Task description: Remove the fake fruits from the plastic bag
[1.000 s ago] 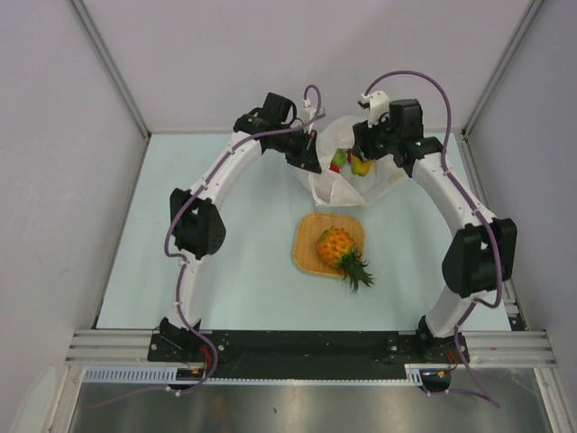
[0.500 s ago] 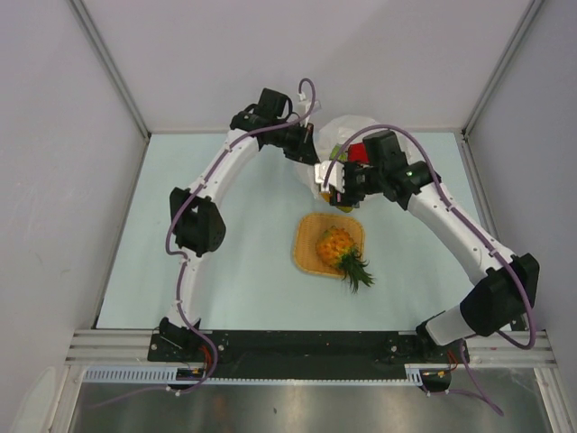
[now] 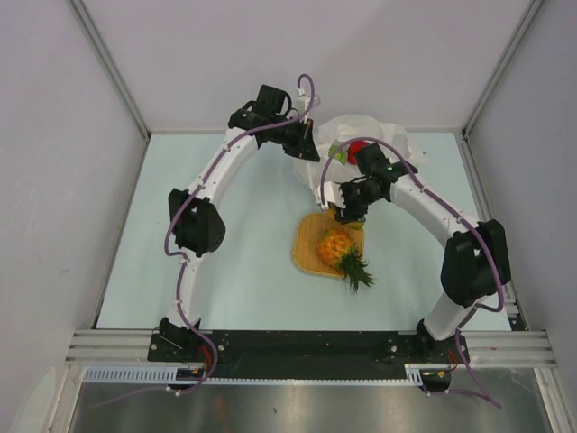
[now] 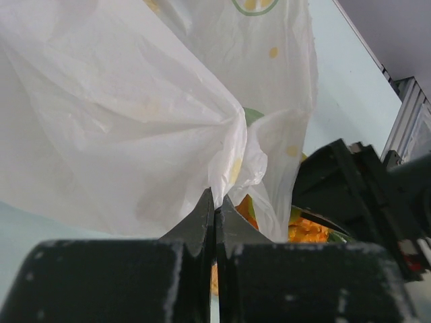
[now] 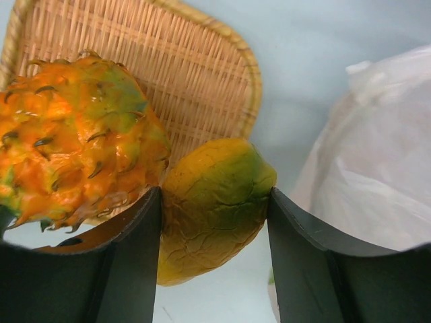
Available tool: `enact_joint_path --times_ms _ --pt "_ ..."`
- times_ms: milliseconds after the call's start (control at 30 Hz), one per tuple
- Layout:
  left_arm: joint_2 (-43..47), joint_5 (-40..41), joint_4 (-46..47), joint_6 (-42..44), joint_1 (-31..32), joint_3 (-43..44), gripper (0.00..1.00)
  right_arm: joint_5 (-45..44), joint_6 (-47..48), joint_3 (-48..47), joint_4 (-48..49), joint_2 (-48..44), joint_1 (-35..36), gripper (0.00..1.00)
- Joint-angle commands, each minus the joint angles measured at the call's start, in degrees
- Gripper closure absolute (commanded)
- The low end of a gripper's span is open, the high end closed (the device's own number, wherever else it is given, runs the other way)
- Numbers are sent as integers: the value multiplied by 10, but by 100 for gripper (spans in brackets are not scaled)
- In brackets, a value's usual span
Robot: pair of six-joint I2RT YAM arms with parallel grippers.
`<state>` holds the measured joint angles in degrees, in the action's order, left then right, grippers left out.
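The white plastic bag [image 3: 379, 144] sits at the back of the table, and a red fruit [image 3: 358, 147] and a green piece [image 3: 339, 155] show in its mouth. My left gripper [image 3: 311, 149] is shut on a fold of the bag's edge [image 4: 229, 161]. My right gripper [image 3: 350, 213] hangs over the far edge of the woven tray [image 3: 305, 254], between bag and tray. It is shut on a yellow-green mango [image 5: 215, 202]. The pineapple [image 3: 338, 248] lies on the tray, right beside the mango [image 5: 74, 134].
The pineapple's green crown [image 3: 357, 271] sticks out over the tray's near right corner. Grey walls close the table at the back and both sides. The bag [image 5: 377, 168] lies close behind my right gripper.
My right arm came out of the bag's mouth with the mango and swung down toward the tray. The left arm kept still, holding the bag's edge.
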<state>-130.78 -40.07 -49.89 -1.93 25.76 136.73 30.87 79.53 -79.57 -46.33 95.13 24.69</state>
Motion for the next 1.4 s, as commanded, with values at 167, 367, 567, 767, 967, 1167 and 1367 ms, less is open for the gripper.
enact_joint_path --times_ms 167,367,567,767,967,1167,1367 --pt "44 4 3 7 5 -11 100 -6 -44 6 10 51 -4 79" --pt "40 5 4 8 6 -14 100 -18 -53 13 2 70 -11 75" --pt "38 5 4 7 9 -14 100 -26 -73 13 7 84 -10 69" --pt "38 4 3 7 9 -16 100 -22 -94 14 12 87 -9 42" --pt "38 8 5 6 8 -16 100 -46 -94 15 12 72 -12 27" --pt "33 -1 8 0 9 -11 100 -50 -102 15 6 20 -18 18" --pt "40 -8 7 -2 9 -16 100 -31 -159 15 49 -51 -48 20"
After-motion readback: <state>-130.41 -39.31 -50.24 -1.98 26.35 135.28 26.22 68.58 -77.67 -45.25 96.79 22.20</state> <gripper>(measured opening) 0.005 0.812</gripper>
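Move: The yellow-green fruit, already between the right fingers, is bound for the basket's far right corner, about 8 cm below that hand and 1 cm to its right. The pineapple's body lies some 6 cm back and 2 cm left; the basket's middle is 6 cm back and 3 cm left, and the white bag's about 17 cm ahead and 4 cm right. From the left hand the drop spot is roughly 11 cm back, 7 cm right and 15 cm down. Still pinched in the right fingers, the yellow-green fruit is lowered about 6.5 cm into the basket beside the pineapple while the wrist tilts and turns clockwise some 10 degrees. The fingers open and let go of it at the bottom, then the empty hand lifts about 3 cm, easing right. The left hand keeps its pinch on the bag and stays almost in place. ##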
